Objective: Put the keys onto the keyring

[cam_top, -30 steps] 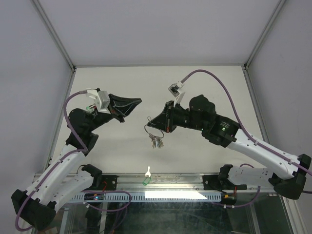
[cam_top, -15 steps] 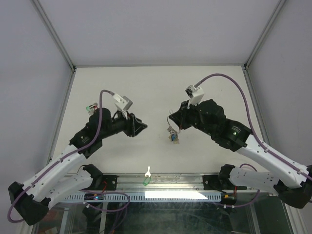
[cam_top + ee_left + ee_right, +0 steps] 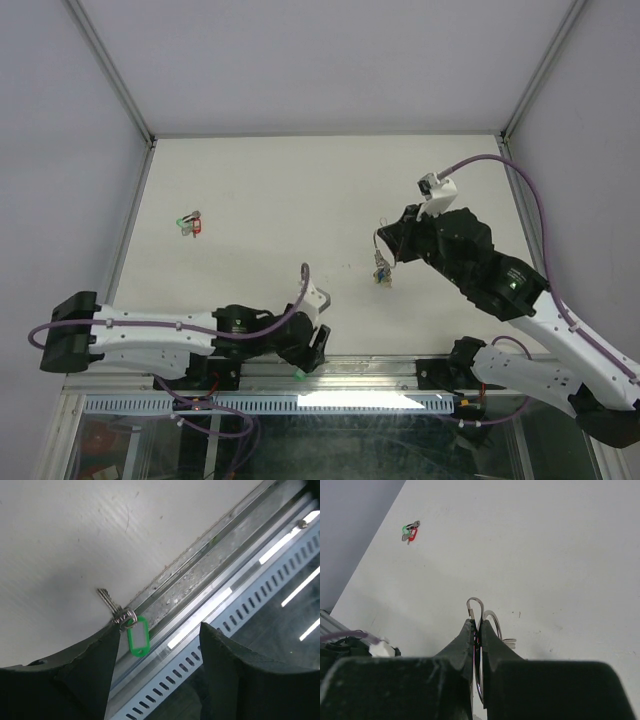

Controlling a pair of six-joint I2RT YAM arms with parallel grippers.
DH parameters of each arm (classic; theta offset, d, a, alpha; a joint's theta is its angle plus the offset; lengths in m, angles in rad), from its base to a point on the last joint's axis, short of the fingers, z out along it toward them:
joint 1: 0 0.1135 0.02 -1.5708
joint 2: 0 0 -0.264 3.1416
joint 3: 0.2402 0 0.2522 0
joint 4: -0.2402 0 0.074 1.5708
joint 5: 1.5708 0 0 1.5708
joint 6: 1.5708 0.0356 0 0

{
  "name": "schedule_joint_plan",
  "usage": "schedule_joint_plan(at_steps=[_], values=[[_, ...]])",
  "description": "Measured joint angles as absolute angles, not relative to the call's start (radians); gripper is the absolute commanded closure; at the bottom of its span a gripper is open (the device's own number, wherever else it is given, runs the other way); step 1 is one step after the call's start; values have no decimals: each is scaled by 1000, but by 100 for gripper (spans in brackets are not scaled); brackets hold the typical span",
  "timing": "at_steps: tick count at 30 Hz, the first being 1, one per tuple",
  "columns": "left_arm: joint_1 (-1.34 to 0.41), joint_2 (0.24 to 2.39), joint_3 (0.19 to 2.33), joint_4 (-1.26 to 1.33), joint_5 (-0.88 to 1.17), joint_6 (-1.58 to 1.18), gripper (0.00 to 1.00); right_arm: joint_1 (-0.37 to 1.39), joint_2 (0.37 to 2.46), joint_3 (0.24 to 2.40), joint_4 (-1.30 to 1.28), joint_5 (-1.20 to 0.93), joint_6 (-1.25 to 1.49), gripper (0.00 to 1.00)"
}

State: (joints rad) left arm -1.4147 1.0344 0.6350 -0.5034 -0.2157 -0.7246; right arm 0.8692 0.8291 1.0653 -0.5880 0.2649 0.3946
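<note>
A small silver key with a green tag lies at the table's near edge beside the metal rail; its tag also shows in the top view. My left gripper is open and empty, low over this key, with the key by its left finger. In the top view the left gripper is at the near edge. My right gripper is shut on the thin silver keyring and holds it above the table. Small keys hang from it below the right gripper. No yellow key is in view.
A small bunch with green and red tags lies at the far left of the table, also seen in the right wrist view. A metal rail and slotted cable duct run along the near edge. Grey walls enclose the table.
My left arm has swung down from the middle left of the table to the near edge, over the green-tagged key. My right gripper has moved right with the keyring.
</note>
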Motion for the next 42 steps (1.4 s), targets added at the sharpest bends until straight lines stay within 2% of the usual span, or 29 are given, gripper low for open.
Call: schedule_joint_plan(at_steps=[7,17,30,36,42], values=[[-1562,1252,696,-624,-344,-927,37,868,826,1054,-604,263,398,100],[-1570,1324,703,-624,-391,-993,48,868,826,1048,-606,247,399,100],[-1570,1395,696,-610,-381,-1010,53,867,839,1048,-606,223,403,100],[-1570,1401,697,-617,-377,-1009,65,865,842,1048,-605,218,410,100],[-1571,1425,710,-624,-373,-1006,91,865,842,1048,-605,213,413,100]])
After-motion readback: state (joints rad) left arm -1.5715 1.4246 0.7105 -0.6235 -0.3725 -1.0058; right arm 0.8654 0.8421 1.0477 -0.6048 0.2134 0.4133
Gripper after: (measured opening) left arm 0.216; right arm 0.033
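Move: The last loose key, with its small split ring and green tag, lies across the table's near edge, about 2 cm behind the open left fingers, some 2 cm to their left and 8 cm below. The keyring with the other keys hangs from the right fingers, roughly 14 cm ahead of the left hand, 16 cm to its right and 18 cm higher. From the right hand the loose key lies about 18 cm back, 20 cm left and 29 cm down. Downward, quick at first and then easing, the left hand sinks about 7 cm onto the green-tagged key, drifting slightly back and left while it tilts some 20 degrees so the fingers point more steeply down. Its open fingers narrow around the small ring and tag, bringing the tips against them. The right hand keeps its pinch on the keyring and settles just over 1 cm. ##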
